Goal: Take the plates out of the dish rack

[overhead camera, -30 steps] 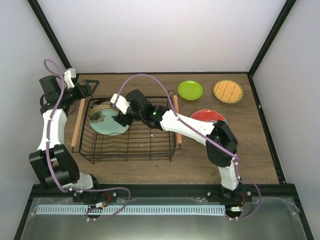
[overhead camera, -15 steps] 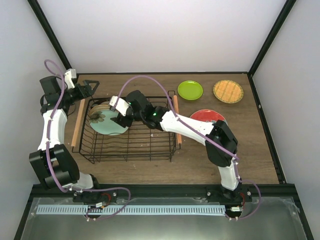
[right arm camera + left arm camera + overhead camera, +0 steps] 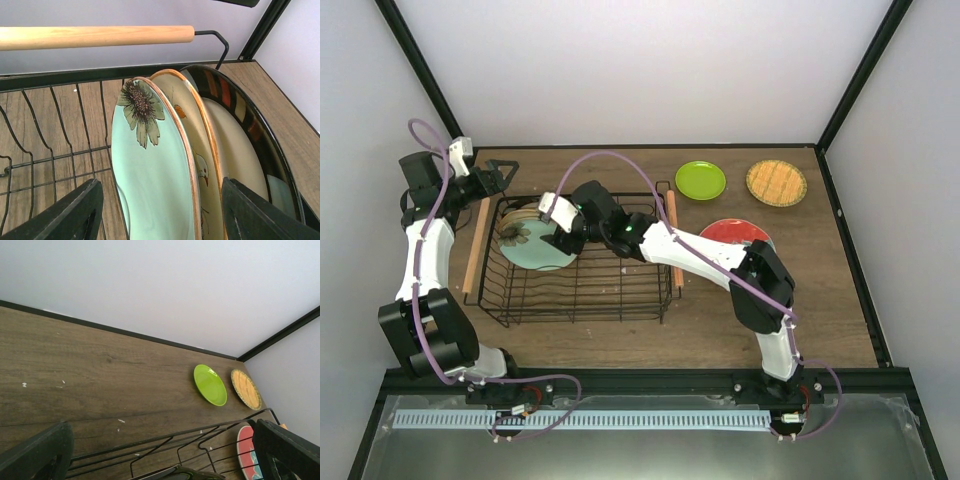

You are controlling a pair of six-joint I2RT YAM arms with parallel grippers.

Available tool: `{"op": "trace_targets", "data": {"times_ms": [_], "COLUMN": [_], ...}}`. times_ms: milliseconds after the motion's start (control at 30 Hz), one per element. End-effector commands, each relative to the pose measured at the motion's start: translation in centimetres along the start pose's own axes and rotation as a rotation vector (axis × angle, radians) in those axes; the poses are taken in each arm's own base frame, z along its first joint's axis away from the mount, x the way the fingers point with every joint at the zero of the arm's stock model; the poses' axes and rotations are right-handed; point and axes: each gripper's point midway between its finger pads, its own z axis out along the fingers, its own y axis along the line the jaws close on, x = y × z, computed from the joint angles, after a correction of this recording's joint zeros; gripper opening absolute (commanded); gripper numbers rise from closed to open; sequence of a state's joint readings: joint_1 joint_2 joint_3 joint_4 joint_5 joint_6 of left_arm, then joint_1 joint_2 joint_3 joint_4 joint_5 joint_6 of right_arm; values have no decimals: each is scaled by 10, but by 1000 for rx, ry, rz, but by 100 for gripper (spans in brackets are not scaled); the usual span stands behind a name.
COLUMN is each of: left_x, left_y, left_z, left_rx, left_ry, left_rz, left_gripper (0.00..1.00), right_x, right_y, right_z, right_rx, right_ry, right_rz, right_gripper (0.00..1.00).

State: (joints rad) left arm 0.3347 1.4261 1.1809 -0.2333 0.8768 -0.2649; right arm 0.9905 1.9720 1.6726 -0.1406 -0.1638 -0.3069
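The black wire dish rack stands left of centre with at least four plates upright at its left end. Seen from the right wrist, they are a pale teal plate with a flower, a beige plate behind it, a cream plate and a dark plate with a striped rim. My right gripper hangs open over them. Its fingers straddle the teal and beige rims without touching them. My left gripper is open and holds nothing, just beyond the rack's back left corner.
On the table right of the rack lie a lime-green plate, an orange gridded plate and a red plate partly under my right arm. The rack's wooden handles run along its left and right sides.
My right gripper has edged slightly left over the upright plates and its jaws have narrowed a little. The left arm and the plates have not moved.
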Motion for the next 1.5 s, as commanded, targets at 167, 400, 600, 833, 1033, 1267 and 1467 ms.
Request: {"op": "trace_targets", "data": {"times_ms": [167,400,600,833,1033,1267,1467], "left_x": [3,3,6,4,5,6,6], "left_y": [-4,-3,-1,-1,-1,0,0], "left_z": [0,1,2,1,2,1,2], "left_rx": [20,20,19,20,19,19,20], "left_ry": [3,6,11,9,9,10,9], "left_rz": [20,19,16,19,16,16,14], "left_gripper": [100,100,100,100,100,100,100], "right_x": [14,19,23,27,26,30,19], "right_y": [3,2,2,-1,-2,-6,-16], "right_z": [20,29,31,36,39,43,35], "right_rx": [-10,-10,-9,3,6,28,79], "right_ry": [18,35,45,57,54,68,57], "right_rz": [-16,-16,-15,-17,-15,-15,-29], "right_gripper": [66,65,59,45,42,24,3]}}
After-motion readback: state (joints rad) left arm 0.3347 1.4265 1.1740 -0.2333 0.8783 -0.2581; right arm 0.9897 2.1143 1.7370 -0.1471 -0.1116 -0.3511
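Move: Just to the left of the open right hand stands the teal plate, its middle about 6 cm left, 1 cm ahead and some 8 cm below. Behind it in the rack, the bird plate is about 4 cm ahead, 6 cm left and 8 cm down, and the dark striped plate about 9 cm ahead, 4 cm left and 8 cm down. From the left hand, the teal plate lies roughly 15 cm back, 5 cm right and 14 cm below. Sinking about 5 cm over the teal plate's right rim, the right hand puts one finger on each side of it, the far one in the gap before the bird plate. It then eases forward a couple of centimetres and slightly left and down while the fingers close almost fully, pinching the rim; the wrist rolls only slightly and the hand rises a touch at the very end. ##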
